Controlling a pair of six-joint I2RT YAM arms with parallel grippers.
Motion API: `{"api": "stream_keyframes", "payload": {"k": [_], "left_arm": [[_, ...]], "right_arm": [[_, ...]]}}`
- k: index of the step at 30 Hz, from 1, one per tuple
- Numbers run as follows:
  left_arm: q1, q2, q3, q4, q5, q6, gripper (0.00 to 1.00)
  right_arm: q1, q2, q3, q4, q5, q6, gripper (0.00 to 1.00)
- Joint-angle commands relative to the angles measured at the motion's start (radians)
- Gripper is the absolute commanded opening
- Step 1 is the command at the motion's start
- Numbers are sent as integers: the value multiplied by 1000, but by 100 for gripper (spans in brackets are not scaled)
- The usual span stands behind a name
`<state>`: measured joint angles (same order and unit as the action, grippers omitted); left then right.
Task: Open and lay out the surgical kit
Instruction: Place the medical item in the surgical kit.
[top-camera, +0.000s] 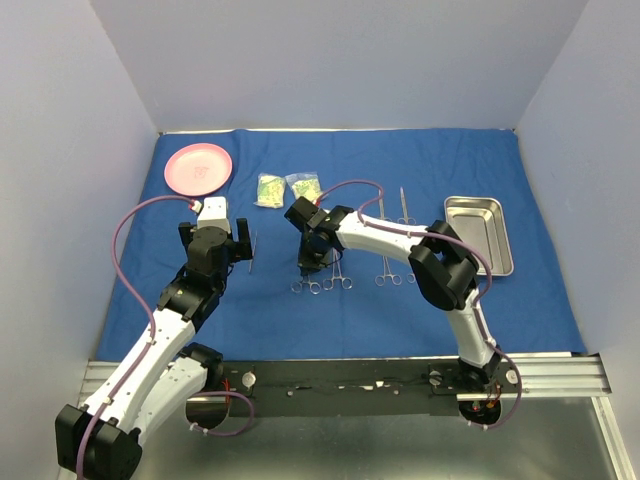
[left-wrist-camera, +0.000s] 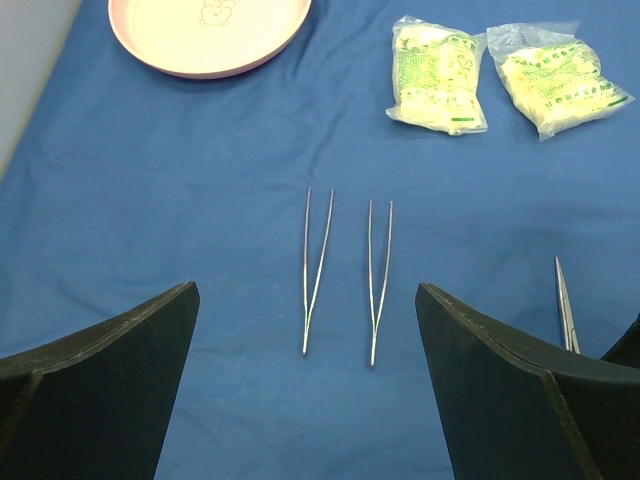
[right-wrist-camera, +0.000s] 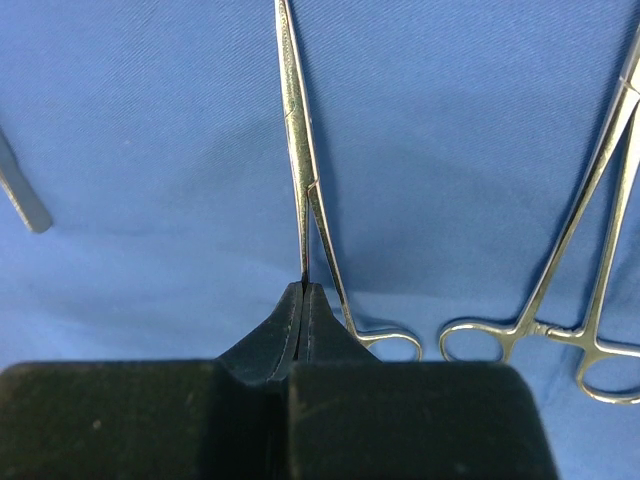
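The royal-blue cloth lies spread over the table. My right gripper is shut on one handle of a silver forceps, low over the cloth at the left end of a row of forceps. Another forceps lies just to its right. My left gripper is open and empty above two tweezers lying side by side. Two yellow-green packets lie at the back. The steel tray stands at the right.
A pink plate sits at the back left of the cloth. Two more forceps lie in the row, and thin instruments lie behind them. A silver tip shows at the left in the right wrist view.
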<state>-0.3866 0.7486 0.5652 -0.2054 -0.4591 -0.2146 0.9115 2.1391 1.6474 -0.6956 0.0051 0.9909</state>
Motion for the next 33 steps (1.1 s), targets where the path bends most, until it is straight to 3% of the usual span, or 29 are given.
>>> {"api": "stream_keyframes", "payload": {"k": [1, 15, 19, 26, 33], "left_arm": [[-5, -8, 13, 8, -18, -11, 99], [-5, -9, 13, 9, -12, -6, 99], [-5, -8, 13, 11, -10, -6, 99], [-5, -9, 13, 9, -9, -8, 99], [-3, -22, 39, -26, -6, -54, 99]], "right_arm": [[6, 33, 35, 5, 53, 22, 2], [7, 74, 83, 10, 62, -29, 6], [6, 53, 66, 31, 44, -31, 26], [13, -45, 84, 102, 48, -118, 48], [-11, -113, 221, 70, 142, -259, 70]]}}
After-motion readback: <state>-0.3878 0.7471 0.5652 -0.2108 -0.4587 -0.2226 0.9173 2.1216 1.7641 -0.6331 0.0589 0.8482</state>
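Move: The right hand still grips the medical item, a pair of scissors, by the handles. The bare cloth where their middle will lie is about 4 cm ahead and 1 cm below. A clamp lies roughly 7 cm to the right and 2 cm ahead, tweezers 13 cm left and 5 cm ahead, and a gauze bag some 20 cm straight ahead. From the left hand, that spot is about 18 cm right, 1 cm ahead and 16 cm below. Slowly forward and a little left, sinking slightly, the right hand eases the held scissors about 1 cm over the cloth. It pauses there while the fingers open to well over half and let go of the handle, then lifts quickly by about 5 cm, drifting farther forward and left, with the fingertips swinging some 10 degrees forward. ##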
